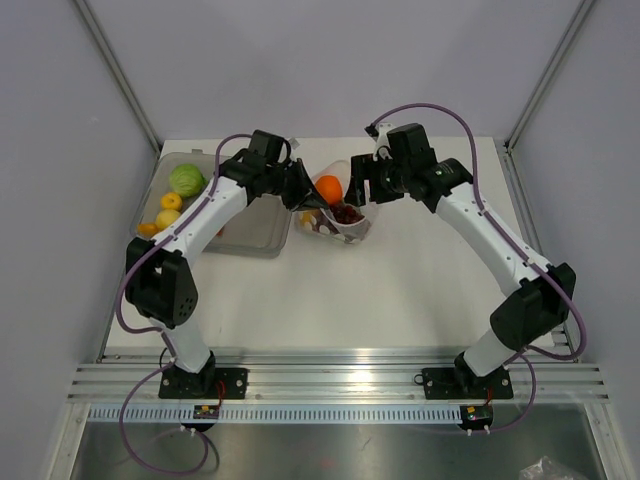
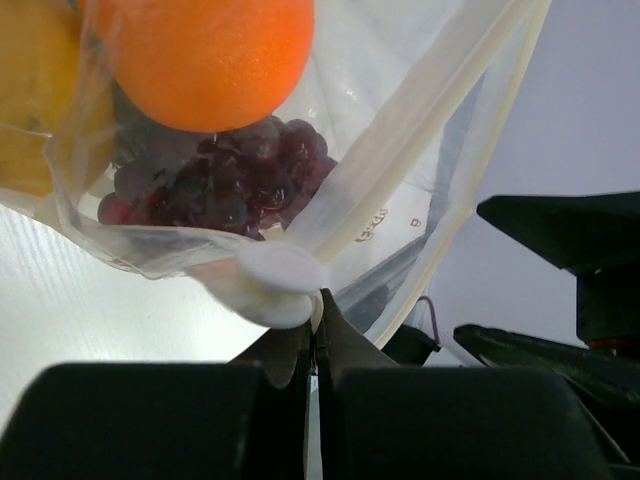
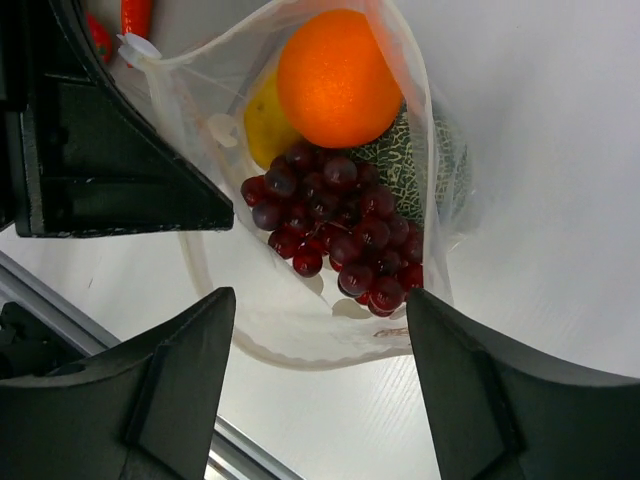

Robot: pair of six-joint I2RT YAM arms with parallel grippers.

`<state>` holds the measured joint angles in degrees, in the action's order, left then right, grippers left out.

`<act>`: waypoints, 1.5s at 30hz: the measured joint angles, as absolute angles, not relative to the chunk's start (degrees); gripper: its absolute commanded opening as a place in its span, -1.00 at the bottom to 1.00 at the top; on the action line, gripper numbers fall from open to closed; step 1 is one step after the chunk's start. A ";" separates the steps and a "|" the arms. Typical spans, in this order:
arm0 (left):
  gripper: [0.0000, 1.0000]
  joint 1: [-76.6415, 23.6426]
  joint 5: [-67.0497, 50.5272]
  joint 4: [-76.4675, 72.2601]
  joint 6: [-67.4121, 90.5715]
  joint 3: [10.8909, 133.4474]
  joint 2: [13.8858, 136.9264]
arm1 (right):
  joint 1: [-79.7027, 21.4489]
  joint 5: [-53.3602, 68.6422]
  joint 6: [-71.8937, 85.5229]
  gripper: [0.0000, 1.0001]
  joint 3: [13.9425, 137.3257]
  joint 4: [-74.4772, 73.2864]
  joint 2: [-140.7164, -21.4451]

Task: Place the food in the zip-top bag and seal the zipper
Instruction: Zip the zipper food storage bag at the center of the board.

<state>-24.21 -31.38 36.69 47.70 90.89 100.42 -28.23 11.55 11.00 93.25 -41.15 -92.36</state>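
The zip-top bag [image 1: 345,222] stands at mid-table with its mouth held up. Inside it are an orange [image 3: 338,78], dark purple grapes [image 3: 340,235], a yellow piece [image 3: 265,125] and a green patterned piece [image 3: 402,170]. My left gripper [image 2: 318,300] is shut on the bag's mouth edge, just below a white slider tab [image 2: 280,285] on the zipper [image 2: 400,150]. My right gripper [image 3: 320,298] hangs open over the bag's mouth, one finger on each side, with nothing between them. From above, the left gripper [image 1: 303,194] and right gripper [image 1: 358,186] flank the orange [image 1: 329,187].
A grey translucent tray [image 1: 250,235] lies at the back left, holding a green leafy piece [image 1: 186,180], two yellow pieces [image 1: 168,208] and a small orange piece [image 1: 148,229]. Slanted frame posts rise behind the white table [image 1: 400,290].
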 measured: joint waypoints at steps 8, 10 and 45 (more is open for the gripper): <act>-1.00 -24.21 -29.30 33.98 51.94 88.55 98.30 | -29.93 4.56 10.26 0.42 91.35 -40.03 -87.94; -1.00 -24.21 -29.10 33.58 52.47 88.40 98.19 | -30.98 2.28 9.30 0.41 94.15 -41.30 -88.95; 0.45 -22.87 -31.77 35.62 48.69 93.47 98.50 | -42.26 0.01 -3.60 -1.00 91.05 -39.53 -97.65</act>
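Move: The food bag's open rim is what matters: the left fingers still pinch it at one corner. From the right hand that spot lies about 6 cm left, 3 cm back and 5 cm lower. The orange lies some 2 cm ahead, 4 cm left and 10 cm below the right hand; the grapes are about 1 cm back, 2 cm left and 12 cm below it. The bag's rim is handed across: the open right hand rises about 5 cm, swings left and back over the mouth while turning counter-clockwise, then drops some 10 cm and shuts on the lip beside the left fingertips. The left hand holds nearly still until the right has closed, then opens wide and starts lifting off. ##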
